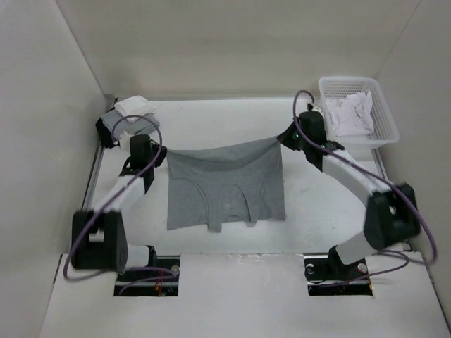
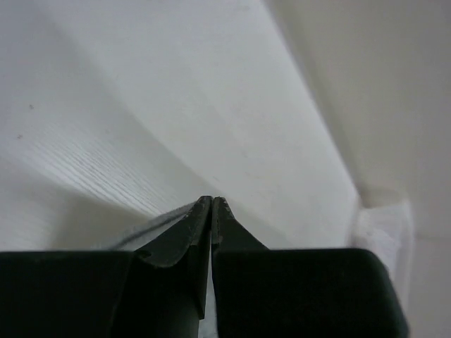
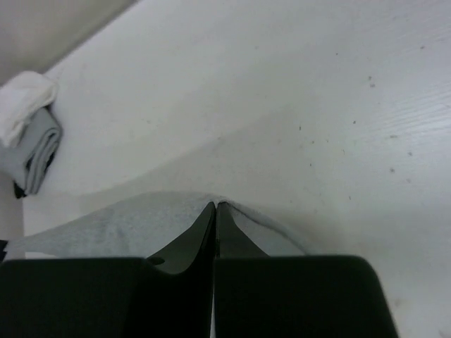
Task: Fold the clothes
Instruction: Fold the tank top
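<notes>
The clothes [image 1: 225, 184], a plain grey sleeveless top, are stretched between my two grippers, with the held edge lifted and the lower part with its straps lying on the white table [image 1: 317, 204]. At the top's left corner my left gripper [image 1: 161, 151] is shut on the fabric. Its wrist view shows the jaws [image 2: 212, 199] pressed together and only a thin grey edge [image 2: 158, 224] beside them. My right gripper [image 1: 282, 139] is shut on the right corner. In its wrist view, grey cloth [image 3: 120, 225] bunches round the tips of the shut gripper [image 3: 215, 204].
A white plastic basket [image 1: 386, 113] holding a white garment [image 1: 349, 113] stands at the back right. A pile of folded grey, black and white pieces [image 1: 130, 116] sits at the back left, also in the right wrist view [image 3: 32, 141]. Walls enclose three sides.
</notes>
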Tool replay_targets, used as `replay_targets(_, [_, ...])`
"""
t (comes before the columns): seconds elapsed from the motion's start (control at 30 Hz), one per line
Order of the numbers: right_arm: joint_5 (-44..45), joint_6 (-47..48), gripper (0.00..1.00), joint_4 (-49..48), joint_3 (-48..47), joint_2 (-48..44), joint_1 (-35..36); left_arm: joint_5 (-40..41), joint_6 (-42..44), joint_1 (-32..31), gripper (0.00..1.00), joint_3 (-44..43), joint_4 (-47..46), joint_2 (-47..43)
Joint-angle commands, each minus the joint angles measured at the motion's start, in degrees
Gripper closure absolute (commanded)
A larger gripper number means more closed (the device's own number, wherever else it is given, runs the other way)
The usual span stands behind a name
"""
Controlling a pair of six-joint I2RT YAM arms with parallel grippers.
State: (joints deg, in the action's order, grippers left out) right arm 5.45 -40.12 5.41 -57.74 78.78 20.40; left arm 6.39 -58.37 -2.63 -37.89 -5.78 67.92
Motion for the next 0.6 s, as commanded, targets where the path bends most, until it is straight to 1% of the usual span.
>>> replay_targets(0.0, [-9.13,-1.98,1.0,-8.4,-12.62,14.33,-3.83,3.1,0.36,0.83,1.0,-9.62,-12.75,16.57])
replay_targets(0.07, [-10.89,-1.98,1.0,-6.3,-20.98,22.61,-5.41,1.26,0.19,1.45,1.0,-17.62,-12.59,26.34])
replay_targets(0.1, [-11.69,-1.63,1.0,-4.11,-26.93,27.69,-6.55,0.04,-0.08,1.54,1.0,-21.14,-12.33,29.87])
replay_targets(0.13, [-12.22,-1.63,1.0,-2.96,-30.12,30.35,-7.26,-1.11,0.1,1.71,1.0,-24.31,-11.89,32.6])
replay_targets(0.2, [-13.18,-1.28,1.0,-0.5,-36.11,34.58,-8.75,-1.99,0.36,1.89,1.0,-29.15,-10.57,35.69])
replay_targets(0.27, [-13.71,-0.93,1.0,0.3,-37.71,35.3,-9.72,-2.52,0.62,2.24,1.0,-31.1,-10.21,36.4])
replay_targets(0.33, [-13.98,-0.84,1.0,-0.66,-34.31,32.68,-10.25,-3.49,0.45,2.41,1.0,-30.58,-10.91,34.92])
replay_targets(0.37, [-14.24,-1.53,1.0,-4.58,-26.89,27.96,-10.51,-4.28,-0.25,2.33,1.0,-27.53,-12.92,32.3])
replay_targets(0.47, [-14.42,-4.52,1.0,-11.89,-13.32,20.29,-10.78,-4.63,-1.48,2.15,1.0,-18.57,-17.41,26.14])
replay_targets(0.57, [-14.42,-6.28,1.0,-17.52,-2.07,14.57,-10.52,-5.25,-3.59,2.41,1.0,-7.76,-22.24,20.34])
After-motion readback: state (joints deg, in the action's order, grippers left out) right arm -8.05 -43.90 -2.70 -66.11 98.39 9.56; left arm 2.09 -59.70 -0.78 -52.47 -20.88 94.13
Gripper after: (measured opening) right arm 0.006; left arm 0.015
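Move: The grey tank top hangs by its top edge from both shut grippers, its straps trailing back towards the bases. Its middle lies about 8 cm back, 20 cm right and 12 cm below the left hand, and some 9 cm back, 19 cm left and 15 cm below the right. The folded stack is roughly 25 cm ahead and 13 cm left of the left hand; the laundry basket is about 25 cm ahead and 30 cm right of the right hand. The tank top's held edge is swung out over the far part of the table by both hands, still pinching its corners. They sweep forward about 15 cm while dipping 6–8 cm, then draw back towards the bases, the right hand more than the left. The left climbs again, nearly to its old height, while the right stays low. ##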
